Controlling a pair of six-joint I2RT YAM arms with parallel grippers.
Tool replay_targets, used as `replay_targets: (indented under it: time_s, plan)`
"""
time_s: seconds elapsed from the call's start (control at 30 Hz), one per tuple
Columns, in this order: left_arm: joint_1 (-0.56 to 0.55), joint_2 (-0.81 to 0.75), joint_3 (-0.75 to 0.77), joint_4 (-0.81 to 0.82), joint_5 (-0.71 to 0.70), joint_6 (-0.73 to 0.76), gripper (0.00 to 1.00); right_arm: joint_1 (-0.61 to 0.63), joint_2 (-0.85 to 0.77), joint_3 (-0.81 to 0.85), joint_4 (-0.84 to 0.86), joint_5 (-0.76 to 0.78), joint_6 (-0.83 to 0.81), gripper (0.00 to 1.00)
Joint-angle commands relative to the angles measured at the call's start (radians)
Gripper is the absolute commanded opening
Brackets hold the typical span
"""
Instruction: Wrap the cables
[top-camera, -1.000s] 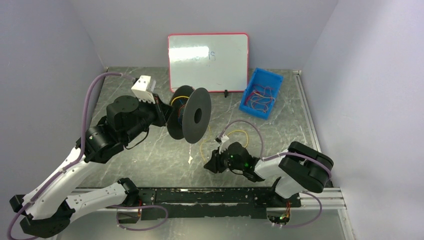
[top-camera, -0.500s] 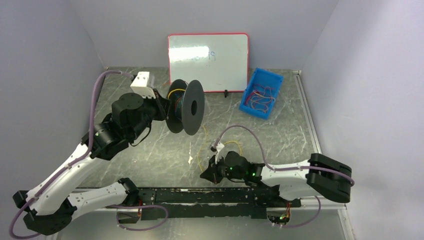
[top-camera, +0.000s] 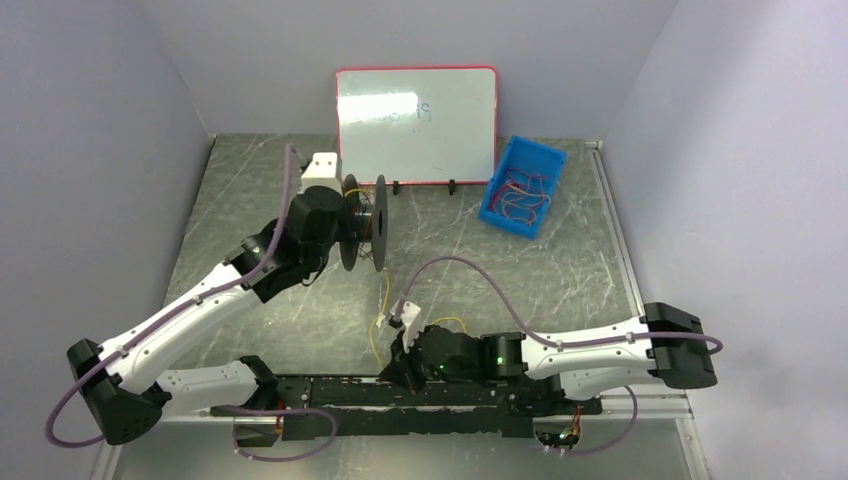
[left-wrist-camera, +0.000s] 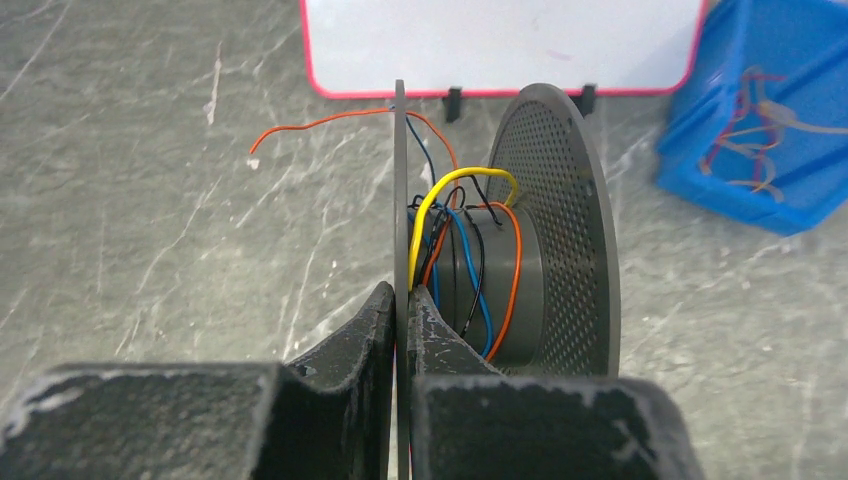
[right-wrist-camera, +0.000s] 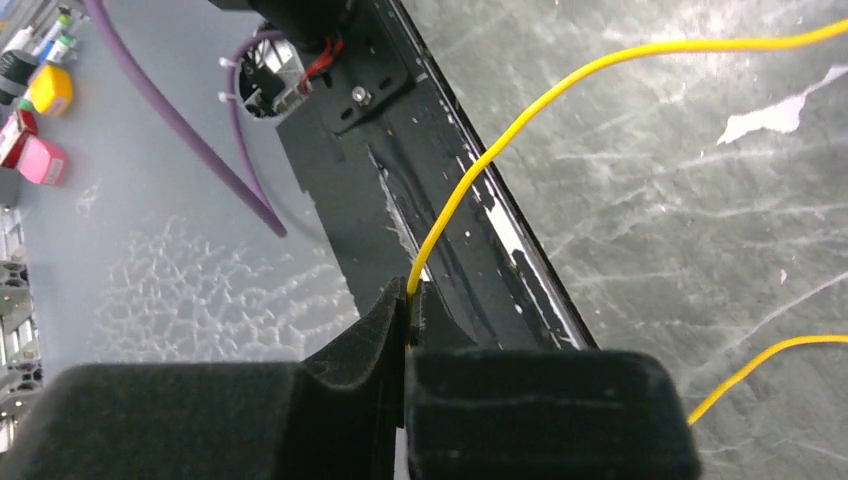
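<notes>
A dark grey spool hangs edge-on above the table before the whiteboard. My left gripper is shut on its near flange. Yellow, blue, black and orange cables lie wound on the hub. A loose orange end sticks out to the left. From the spool a yellow cable drops to my right gripper at the table's near edge. In the right wrist view this gripper is shut on the yellow cable, which runs up and to the right over the table.
A white board with a red frame leans on the back wall. A blue bin with more thin cables sits at the back right. The black mounting rail runs along the near edge, under my right gripper.
My left arm has lowered the spool and turned it edge-on near the whiteboard. My right arm has slid left and nearer the rail, and its jaws have shut on the yellow cable.
</notes>
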Motion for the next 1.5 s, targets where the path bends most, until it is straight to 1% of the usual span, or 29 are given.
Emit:
replay_targets:
  time_s: [0.0, 0.3, 0.53, 0.63, 0.77, 0.9, 1.07, 1.17, 1.3, 1.47]
  plan:
    - [0.007, 0.011, -0.031, 0.091, -0.076, -0.007, 0.07, 0.030, -0.012, 0.111, -0.156, 0.078, -0.049, 0.00]
    - [0.008, 0.039, -0.133, 0.071, -0.074, -0.037, 0.07, 0.036, -0.001, 0.324, -0.368, 0.189, -0.121, 0.00]
    - [0.001, 0.021, -0.188, 0.073, -0.049, -0.039, 0.07, 0.036, 0.057, 0.558, -0.570, 0.358, -0.212, 0.00]
    - [-0.011, 0.009, -0.211, 0.075, -0.054, -0.046, 0.07, 0.034, 0.072, 0.621, -0.606, 0.423, -0.255, 0.00]
    - [-0.030, -0.004, -0.234, 0.078, -0.059, -0.054, 0.07, 0.004, 0.090, 0.684, -0.618, 0.468, -0.316, 0.00]
    - [-0.058, -0.010, -0.249, 0.079, -0.067, -0.060, 0.07, -0.067, 0.109, 0.739, -0.633, 0.471, -0.363, 0.00]
    - [-0.098, -0.026, -0.269, 0.085, -0.074, -0.053, 0.07, -0.224, 0.133, 0.780, -0.626, 0.365, -0.422, 0.00]
    - [-0.118, -0.045, -0.282, 0.079, -0.074, -0.048, 0.07, -0.283, 0.167, 0.810, -0.636, 0.351, -0.466, 0.00]
    - [-0.144, -0.084, -0.306, 0.095, -0.037, -0.017, 0.07, -0.379, 0.189, 0.826, -0.609, 0.307, -0.521, 0.00]
    - [-0.165, -0.140, -0.299, 0.091, 0.038, 0.023, 0.07, -0.475, 0.231, 0.835, -0.567, 0.248, -0.568, 0.00]
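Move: My right hand already pinches the yellow cable; the spool it is being wound on lies about 32 cm ahead of that hand, 4 cm to its left and 14 cm higher. A slack yellow loop lies on the table about 10 cm ahead, 12 cm right and 11 cm down, and the blue box is some 43 cm ahead, 32 cm right and 9 cm lower. My left hand grips the spool's left flange, the spool's middle about 5 cm ahead, 3 cm right and 3 cm below. I carry the pinched cable first up with my right hand, then mostly forward, about 17 cm up and 22 cm forward, to beside and above the spool's right flange, the fingers swinging clockwise from left to forward-left. Meanwhile my left hand keeps its grip and lowers the spool some 10 cm, then draws it back about 5 cm, tipping slightly down. ##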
